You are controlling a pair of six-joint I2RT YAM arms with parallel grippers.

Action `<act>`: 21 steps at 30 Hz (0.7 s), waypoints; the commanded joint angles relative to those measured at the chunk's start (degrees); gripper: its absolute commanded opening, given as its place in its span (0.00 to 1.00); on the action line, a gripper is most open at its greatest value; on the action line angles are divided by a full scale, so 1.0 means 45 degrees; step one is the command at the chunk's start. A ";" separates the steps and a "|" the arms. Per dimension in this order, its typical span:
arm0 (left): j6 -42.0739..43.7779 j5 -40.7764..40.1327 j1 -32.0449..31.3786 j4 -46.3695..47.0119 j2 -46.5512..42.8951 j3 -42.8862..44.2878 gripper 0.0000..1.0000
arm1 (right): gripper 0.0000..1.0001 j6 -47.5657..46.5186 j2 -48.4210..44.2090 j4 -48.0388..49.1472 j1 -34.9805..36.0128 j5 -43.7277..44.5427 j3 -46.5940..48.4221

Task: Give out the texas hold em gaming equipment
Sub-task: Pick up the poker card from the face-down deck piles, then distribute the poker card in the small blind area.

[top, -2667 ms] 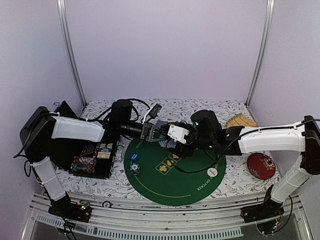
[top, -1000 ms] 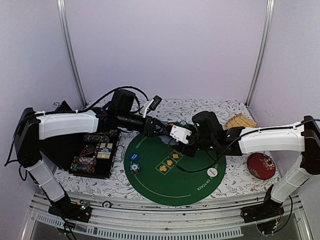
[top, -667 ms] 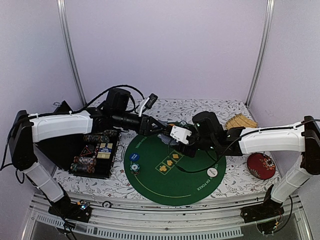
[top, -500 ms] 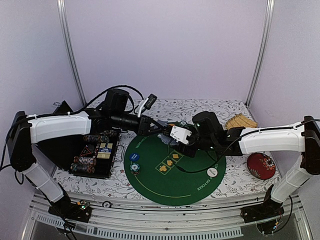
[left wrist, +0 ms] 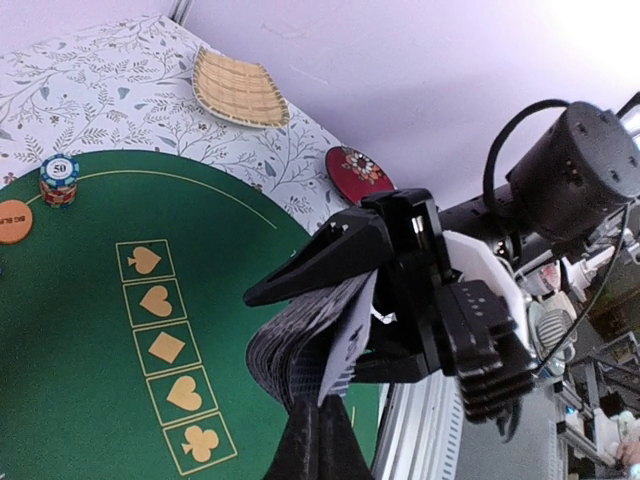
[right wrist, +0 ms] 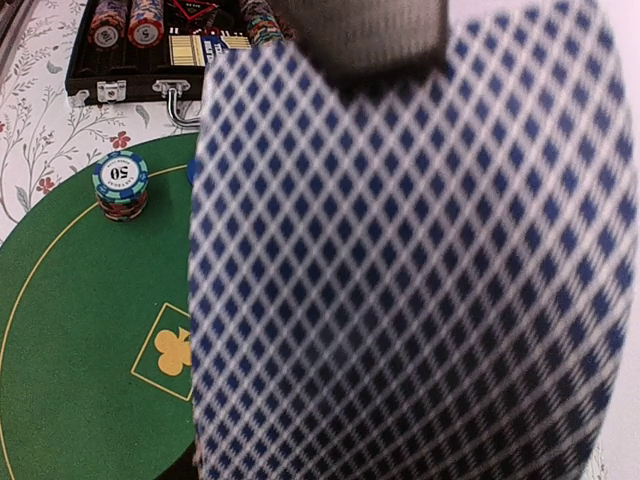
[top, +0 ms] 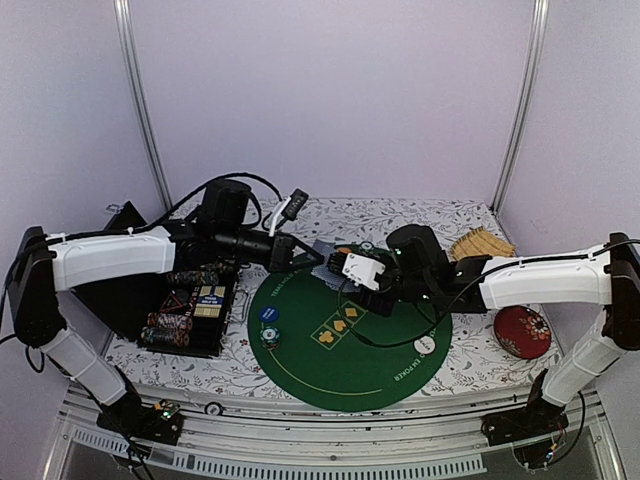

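Over the far side of the green mat [top: 330, 370] my right gripper [top: 340, 272] is shut on a fanned, bent deck of grey-blue backed playing cards [left wrist: 300, 335]. My left gripper [left wrist: 322, 415] is shut on the lower edge of one card [left wrist: 352, 325] that sticks out of that deck. In the right wrist view a card back [right wrist: 400, 260] fills the frame and hides my right jaws. A striped chip stack [top: 270, 336] and a blue button [top: 268, 313] lie on the mat's left, and a white button [top: 425, 344] lies on its right. An orange button [left wrist: 12, 222] lies beside another chip stack.
An open black case [top: 195, 305] with rows of chips stands left of the mat. The red round dish [top: 522, 330] is at the right edge, and a wicker dish [top: 480, 243] sits behind the right arm. A black cable loops over the mat.
My left gripper has closed onto one card of the deck and drawn back to the left with it. The right arm has barely moved.
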 commanded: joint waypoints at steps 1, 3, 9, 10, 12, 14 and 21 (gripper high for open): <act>-0.0778 -0.0124 0.0627 0.1204 -0.1132 -0.0724 0.00 | 0.49 0.0254 -0.0479 0.0327 -0.0282 -0.0015 -0.0362; -0.1133 -0.0260 0.0741 0.1630 -0.1443 -0.1033 0.00 | 0.49 0.0281 -0.0447 0.0376 -0.0357 0.0007 -0.0420; -0.2937 -0.0586 0.1625 0.2986 -0.2300 -0.2391 0.00 | 0.48 0.0404 -0.0299 0.0470 -0.0557 0.0037 -0.0482; -0.3292 -0.0682 0.1896 0.3231 -0.2481 -0.2744 0.00 | 0.48 0.0437 -0.0280 0.0463 -0.0615 0.0018 -0.0491; -0.4024 -0.0776 0.2738 0.3683 -0.2748 -0.3505 0.00 | 0.48 0.0464 -0.0285 0.0444 -0.0670 0.0007 -0.0518; -0.4447 -0.0837 0.3788 0.3654 -0.2666 -0.4071 0.00 | 0.48 0.0442 -0.0316 0.0418 -0.0683 -0.0026 -0.0518; -0.4646 -0.1539 0.4995 0.3616 -0.0624 -0.5258 0.00 | 0.48 0.0430 -0.0482 0.0284 -0.0684 -0.0220 -0.0519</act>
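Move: Already shut on the end of the outermost card, the left fingers have the deck about 4 cm to their right and some 4 cm lower; for the right hand the deck sits between its fingers, about 1 cm ahead, 1 cm left and 1 cm up. The blue small blind button is about 4 cm ahead and 12 cm left of the left hand, the chip stack about 3 cm back and 12 cm left, and a card already laid down some 22 cm straight ahead, all roughly 22 cm below. The left hand keeps its pinch on the one card and draws it off the deck, first leftward and about 3 cm up, then speeding up left, forward and down towards the small blind button, some 15 cm left and 8 cm forward in all, while the wrist swings about 30 degrees counter-clockwise. The right hand keeps its hold on the deck and eases about 2 cm to the right, slightly forward and down, away from the departing card. ##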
